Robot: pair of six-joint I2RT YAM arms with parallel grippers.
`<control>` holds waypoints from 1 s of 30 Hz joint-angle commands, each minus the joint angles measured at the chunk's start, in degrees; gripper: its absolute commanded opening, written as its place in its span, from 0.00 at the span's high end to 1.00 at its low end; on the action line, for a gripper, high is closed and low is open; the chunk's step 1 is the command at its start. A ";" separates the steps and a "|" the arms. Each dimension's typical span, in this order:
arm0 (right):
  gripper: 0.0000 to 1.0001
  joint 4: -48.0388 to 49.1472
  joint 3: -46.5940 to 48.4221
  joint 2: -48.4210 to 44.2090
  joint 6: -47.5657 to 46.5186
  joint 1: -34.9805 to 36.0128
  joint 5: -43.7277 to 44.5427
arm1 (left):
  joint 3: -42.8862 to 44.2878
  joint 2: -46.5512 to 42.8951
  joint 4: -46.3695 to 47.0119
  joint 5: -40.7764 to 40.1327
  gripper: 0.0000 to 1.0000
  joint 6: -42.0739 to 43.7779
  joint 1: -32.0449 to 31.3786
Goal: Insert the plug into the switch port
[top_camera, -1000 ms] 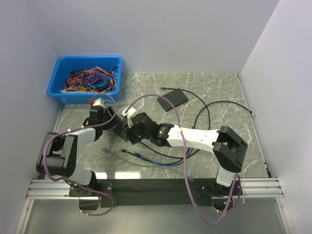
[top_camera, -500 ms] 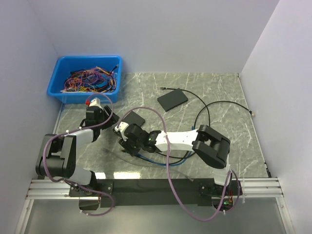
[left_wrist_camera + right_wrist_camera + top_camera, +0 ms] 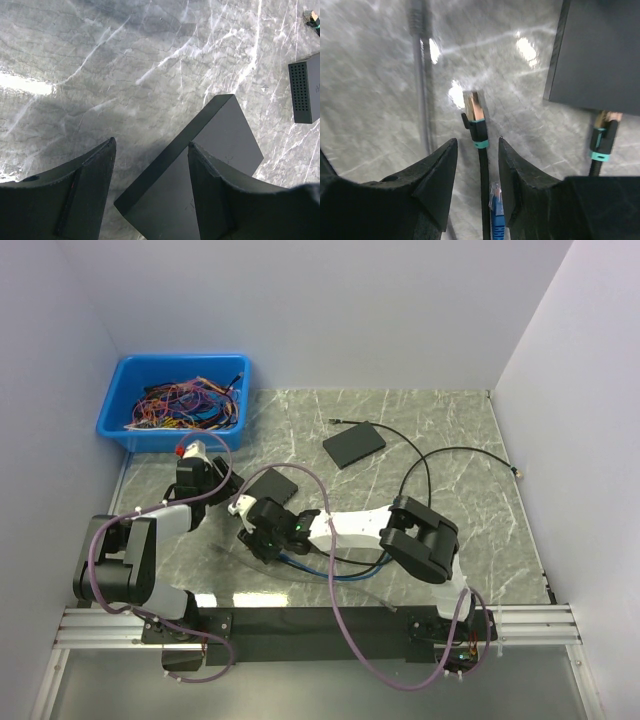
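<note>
The switch (image 3: 272,484) is a flat black box lying on the marble table; its top and one side (image 3: 220,132) show under my left gripper (image 3: 151,142), which hangs open just above it. My right gripper (image 3: 477,140) is open too, low over the table, its fingers either side of a black cable. That cable ends in a plug (image 3: 475,119) with a gold tip and a teal ring, pointing away from me, apart from the switch (image 3: 597,50). A second teal-ringed plug (image 3: 602,135) sits at the switch's near edge; whether it is seated I cannot tell.
A blue plug (image 3: 495,212) lies beside the black cable between my right fingers. Another black box (image 3: 353,444) with a thin black cable lies further back. A blue bin (image 3: 115,410) of coloured wires stands at the back left. Purple cables (image 3: 320,568) loop near the arm bases.
My right arm has pulled back from over the switch, toward the near left, and come down over the cable ends. The switch now shows uncovered. The left gripper shifted slightly back-left early on, then stayed.
</note>
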 commanded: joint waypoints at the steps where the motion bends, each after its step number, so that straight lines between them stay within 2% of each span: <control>1: 0.55 0.01 2.40 0.57 -0.81 0.56 0.35 | -0.33 -1.39 2.40 1.13 0.35 -0.40 0.25; 5: 0.60 -0.25 2.66 1.27 -0.98 0.83 0.79 | -0.33 -1.48 2.40 1.13 0.35 -0.40 0.34; 12: 0.89 0.01 2.31 1.45 -1.33 1.18 0.53 | -0.68 -1.83 2.66 0.95 0.35 -0.40 0.34; 15: 0.97 2.73 0.74 0.40 -0.63 1.18 -1.84 | -1.47 -3.58 3.27 1.21 0.36 -0.84 0.69; 22: 1.00 11.33 -5.41 -6.10 1.04 0.39 -6.15 | -4.37 -12.98 2.58 0.96 0.37 -3.04 1.22; 30: 1.00 13.63 -8.75 -8.30 2.53 -2.16 -7.56 | -6.56 -26.16 -0.50 -0.28 0.37 -3.65 1.22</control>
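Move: The plug of the black cable lies just beyond the right fingertips, about 2 cm to the hand's left, 1 cm ahead and 1 cm below. From that hand, the blue cable's end is about 3 cm right and 1 cm back, the grey cable's end some 10 cm left and 1 cm ahead, and the switch some 13 cm straight ahead. From the left hand, the plug is roughly 15 cm back, 4 cm right and 4 cm below. Down about 1 cm, the right hand settles over the black cable and closes its half-open fingers, pinching the cable right behind the plug. It eases back 1–2 cm, then lifts nearly 3 cm from its lowest point, fingertips tilting up a little. Late on, the open, empty left hand climbs about 10 cm away from the switch and tips its fingers up some 15 degrees. ##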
